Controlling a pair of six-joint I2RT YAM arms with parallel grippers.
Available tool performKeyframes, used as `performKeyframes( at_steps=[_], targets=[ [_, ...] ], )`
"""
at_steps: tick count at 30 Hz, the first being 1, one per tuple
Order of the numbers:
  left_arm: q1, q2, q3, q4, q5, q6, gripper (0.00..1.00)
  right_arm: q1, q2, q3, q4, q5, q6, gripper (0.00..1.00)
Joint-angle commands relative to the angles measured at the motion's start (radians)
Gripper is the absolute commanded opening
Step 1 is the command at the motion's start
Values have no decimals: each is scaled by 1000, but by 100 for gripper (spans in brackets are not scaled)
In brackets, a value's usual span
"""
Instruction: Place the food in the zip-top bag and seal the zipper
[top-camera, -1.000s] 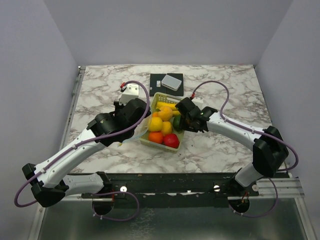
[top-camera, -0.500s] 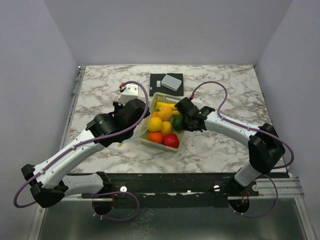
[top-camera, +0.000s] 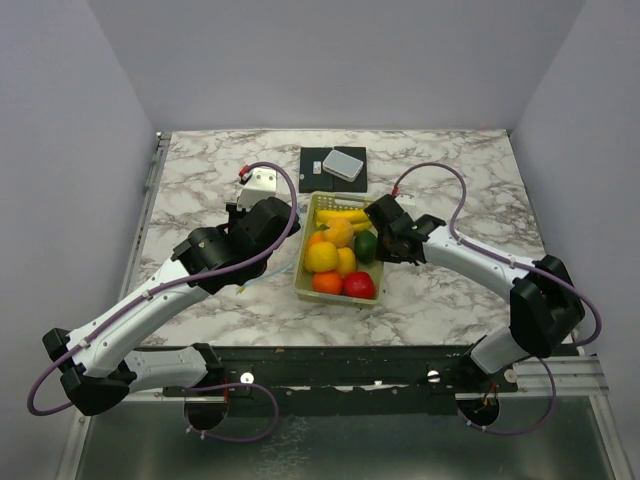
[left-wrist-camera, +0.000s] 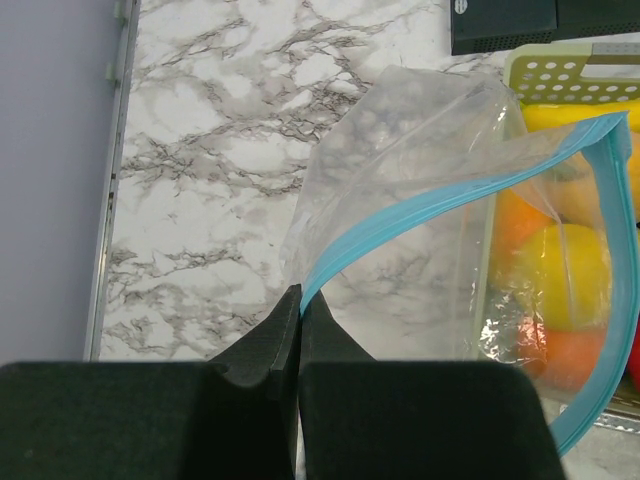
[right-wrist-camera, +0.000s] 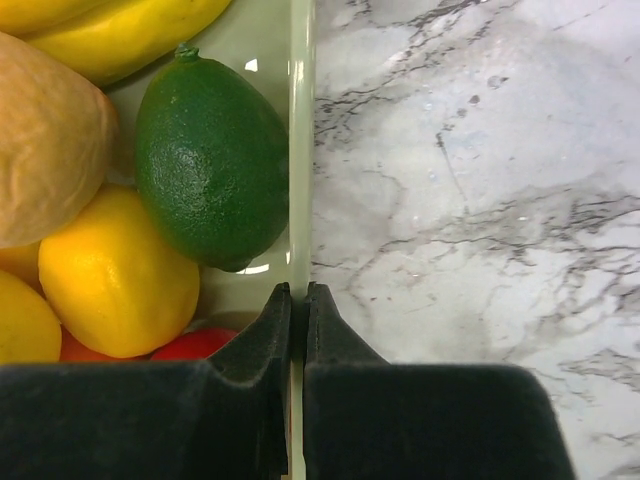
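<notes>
The zip-top bag (left-wrist-camera: 420, 150) hangs open above the marble, its light blue zipper (left-wrist-camera: 440, 200) curving round to the right. My left gripper (left-wrist-camera: 299, 292) is shut on the near end of that zipper. The food lies in a pale yellow-green basket (top-camera: 312, 205): a banana (top-camera: 343, 214), a lemon (top-camera: 321, 257), an orange (top-camera: 327, 282), a red apple (top-camera: 360, 285) and a dark green fruit (right-wrist-camera: 210, 165). My right gripper (right-wrist-camera: 298, 290) is shut on the basket's right wall (right-wrist-camera: 301, 150), one finger inside and one outside. Seen from the left wrist, the bag's mouth faces the basket (left-wrist-camera: 570, 80).
A black pad (top-camera: 318, 178) with a grey box (top-camera: 344, 163) on it lies just behind the basket. A metal rail (top-camera: 152, 190) runs along the table's left edge. Grey walls close in the back and both sides.
My right gripper has closed on the basket's right wall. The basket has slid to the right and turned, away from the bag. The left arm has stayed put.
</notes>
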Motion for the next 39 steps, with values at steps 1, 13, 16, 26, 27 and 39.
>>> performKeyframes(
  at_steps=[1,13,16,26,27,39],
  targets=[
    [5,1,0,10,12,10,0,-34,-69,-33,-18,30,-135,1],
    [5,8,-4,27,27,15,0,-150,-152,-140,-51,39,-300,0],
    [5,6,-2,28,26,17,0,-181,-174,-156,-61,39,-312,1],
    [5,5,-7,38,30,23,0,-190,-218,-88,-123,-5,-268,33],
    [5,3,-9,38,30,24,0,-190,-226,-73,-132,-7,-265,36],
    [7,-19,-24,45,31,26,0,-188,-284,141,-209,-167,-271,48]
  ],
)
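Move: My right fingers are shut on the basket's right wall. The basket's middle lies about 10 cm to the left, 2 cm ahead and 4 cm down. The avocado is just inside the wall, some 4 cm ahead and 4 cm left, and the red fruit about 5 cm back and 5 cm left, both a few centimetres lower. From my left hand, which holds the zip-top bag, the basket's middle is roughly 18 cm right, 4 cm ahead and 22 cm below. Still pinching the wall, I drag the basket to the right across the table with my right hand, about 9 cm and nearly level, away from the bag. Then I open the fingers about halfway, let go of the rim and rise some 8 cm above it, easing a little back left and forward. My left hand stays put and keeps its grip on the bag's zipper edge. ##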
